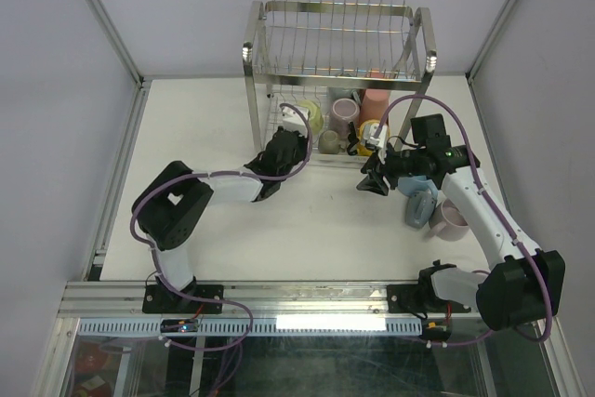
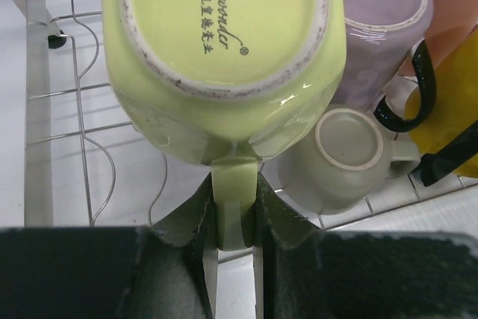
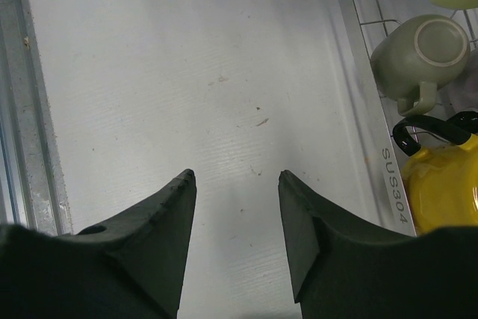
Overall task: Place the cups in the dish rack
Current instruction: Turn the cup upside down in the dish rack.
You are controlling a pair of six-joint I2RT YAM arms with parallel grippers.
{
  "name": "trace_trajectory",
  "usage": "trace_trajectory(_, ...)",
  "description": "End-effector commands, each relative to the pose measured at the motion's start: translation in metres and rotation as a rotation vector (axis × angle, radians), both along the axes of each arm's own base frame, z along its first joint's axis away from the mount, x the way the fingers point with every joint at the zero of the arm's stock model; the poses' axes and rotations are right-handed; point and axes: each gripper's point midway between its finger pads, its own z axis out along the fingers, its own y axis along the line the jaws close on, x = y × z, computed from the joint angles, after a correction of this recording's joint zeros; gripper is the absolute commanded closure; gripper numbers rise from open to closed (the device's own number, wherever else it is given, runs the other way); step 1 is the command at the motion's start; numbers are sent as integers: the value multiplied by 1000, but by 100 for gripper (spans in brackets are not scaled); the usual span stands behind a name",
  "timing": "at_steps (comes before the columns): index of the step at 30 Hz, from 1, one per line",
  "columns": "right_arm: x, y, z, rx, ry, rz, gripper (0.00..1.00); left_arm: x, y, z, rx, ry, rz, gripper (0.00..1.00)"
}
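My left gripper (image 2: 235, 211) is shut on the handle of a pale green cup (image 2: 224, 28), held bottom up over the lower tier of the dish rack (image 2: 82, 155). Beside it in the rack are a mauve cup (image 2: 381, 28), a small grey-beige cup (image 2: 347, 158) lying bottom up, and a yellow cup (image 2: 448, 110) with a black handle. From above, the left gripper (image 1: 299, 133) reaches into the rack (image 1: 253, 53) at the green cup (image 1: 312, 116). My right gripper (image 1: 365, 181) hangs open over bare table (image 3: 224, 72), just in front of the rack.
A grey-blue cup (image 1: 418, 204) and a mauve cup (image 1: 452, 221) lie on the table under the right forearm. A pink cup (image 1: 375, 99) stands deeper in the rack. The rack's front rail (image 3: 392, 184) runs along the right of the right wrist view.
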Motion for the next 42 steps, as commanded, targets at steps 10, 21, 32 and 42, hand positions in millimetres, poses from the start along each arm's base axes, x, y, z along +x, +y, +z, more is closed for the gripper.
trace_trajectory(10,5,3,25,41,-75,20,49,53,-17,55,-54,-161,33,100)
trace_trajectory(21,4,3,23,42,-67,19,50,93,-9,56,-42,-169,55,100)
trace_trajectory(32,4,3,22,44,-63,24,50,117,-18,55,-80,-207,66,100)
trace_trajectory(42,3,4,21,48,-53,29,50,134,-21,58,-99,-268,100,100)
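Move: My left hand already holds the green cup upside down by its handle, over the lower rack. The empty spot for it lies about 17 cm ahead, 3 cm right and 6 cm below. The teal cup stands some 8 cm to the right of that spot; the lilac cup is 13 cm ahead and 11 cm right of my hand, the small grey cup 5 cm ahead and 8 cm right, both lower. From my right hand the spot is about 28 cm ahead, 13 cm left. Keeping my left-hand pinch on the handle, I first dip the inverted green cup about 2 cm, then carry it forward deeper into the lower rack, about 11 cm in all, past the small grey cup on my right and in towards the empty spot beside the teal cup. I ease down another 1.5 cm near the end; the wrist barely turns and my fingers stay closed. ##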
